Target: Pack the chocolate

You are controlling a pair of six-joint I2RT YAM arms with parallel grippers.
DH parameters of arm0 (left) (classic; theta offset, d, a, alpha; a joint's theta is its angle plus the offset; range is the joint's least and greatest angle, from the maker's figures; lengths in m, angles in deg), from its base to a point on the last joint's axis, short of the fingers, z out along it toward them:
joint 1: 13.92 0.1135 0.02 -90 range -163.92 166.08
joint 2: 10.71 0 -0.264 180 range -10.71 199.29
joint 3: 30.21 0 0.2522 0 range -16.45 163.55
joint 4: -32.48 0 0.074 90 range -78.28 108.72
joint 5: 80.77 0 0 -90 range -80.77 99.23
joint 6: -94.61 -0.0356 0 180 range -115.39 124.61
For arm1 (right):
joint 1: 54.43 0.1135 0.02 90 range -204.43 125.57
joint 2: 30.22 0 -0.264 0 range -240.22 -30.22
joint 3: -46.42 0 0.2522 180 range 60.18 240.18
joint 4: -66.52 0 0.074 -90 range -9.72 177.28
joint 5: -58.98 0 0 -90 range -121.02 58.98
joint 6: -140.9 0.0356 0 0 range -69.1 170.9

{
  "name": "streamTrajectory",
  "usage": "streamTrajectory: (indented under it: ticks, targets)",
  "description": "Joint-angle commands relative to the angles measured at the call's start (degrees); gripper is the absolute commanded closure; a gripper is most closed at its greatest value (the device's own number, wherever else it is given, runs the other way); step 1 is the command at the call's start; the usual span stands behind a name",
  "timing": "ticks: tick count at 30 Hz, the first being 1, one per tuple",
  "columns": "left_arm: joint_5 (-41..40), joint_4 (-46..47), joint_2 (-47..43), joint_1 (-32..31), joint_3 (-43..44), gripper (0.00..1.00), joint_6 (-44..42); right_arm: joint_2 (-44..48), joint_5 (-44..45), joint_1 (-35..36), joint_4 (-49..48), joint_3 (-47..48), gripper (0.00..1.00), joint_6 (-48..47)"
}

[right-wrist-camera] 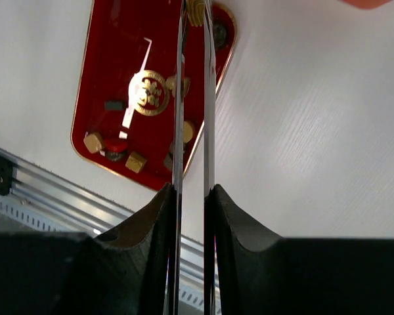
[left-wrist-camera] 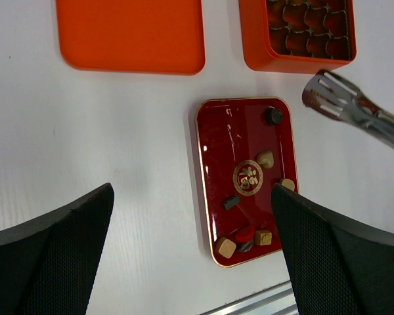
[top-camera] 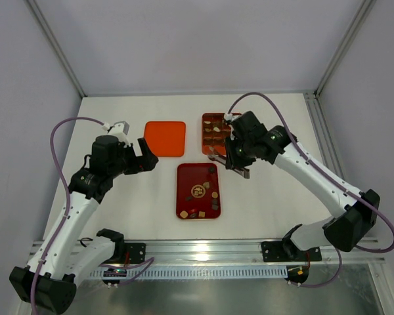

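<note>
Several small chocolate pieces (left-wrist-camera: 226, 247), tan and dark, lie on the dark red tray (left-wrist-camera: 213, 164) in the middle of the table. The orange box (left-wrist-camera: 256, 39) with grid compartments stands behind it and holds some pieces (top-camera: 217, 129). My right gripper (right-wrist-camera: 190, 190) is shut on metal tongs (right-wrist-camera: 209, 98). The tongs' tips (left-wrist-camera: 322, 98) hover between the tray's far right corner and the box. A tan ribbed piece (right-wrist-camera: 196, 10) shows between the tips. My left gripper (top-camera: 148, 156) is open and holds nothing, hovering left of the tray.
A flat orange lid (top-camera: 165, 138) lies left of the box. A metal rail (top-camera: 203, 252) runs along the near table edge. White walls close in the back and sides.
</note>
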Motion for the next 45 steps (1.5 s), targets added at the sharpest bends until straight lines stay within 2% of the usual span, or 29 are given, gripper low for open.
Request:
streamTrajectory:
  ticks: [1, 9, 17, 31, 45]
  targets:
    - [-0.1, 1.0, -0.2, 0.1, -0.1, 0.00, 0.2, -2.0, -2.5, -6.1, -6.9, 4.8, 0.73, -2.7]
    - [-0.1, 1.0, -0.2, 0.1, 0.0, 0.00, 0.3, -10.0, -2.4, -14.7, -10.2, 11.9, 0.74, -3.3]
    - [-0.1, 1.0, 0.0, 0.1, 0.0, 0.00, 0.3, -15.7, -1.4, -19.4, -13.9, 13.0, 0.75, -2.8]
    - [-0.2, 1.0, 0.5, 0.0, -0.1, 0.00, 0.2, -20.7, 0.4, -20.8, -18.2, 10.9, 0.75, -1.3]
    - [0.0, 1.0, 0.5, 0.0, 0.0, 0.00, 0.2, -19.0, -0.1, -20.8, -19.5, 7.4, 0.70, -0.7]
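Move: The right hand holds the tongs, with a ribbed chocolate in their tips. An empty compartment in the orange chocolate box lies some 25 cm ahead of it, about 1 cm left and 18 cm below; a pale chocolate sits in the box about 4 cm to the left of that compartment and 1 cm nearer. The red tray is about 13 cm to the hand's left and 2 cm back. From the left hand, the compartment is roughly 22 cm ahead, 31 cm right and 20 cm below. Forward and somewhat right, the right hand swings about 17 cm out to the chocolate box, quickly at first and then easing off, turning some 20 degrees clockwise. It rises slightly, then sinks to about 5 cm below its starting height, bringing the tong tips over the empty compartment; the fingers keep their squeeze on the tongs and the tongs keep the chocolate. ##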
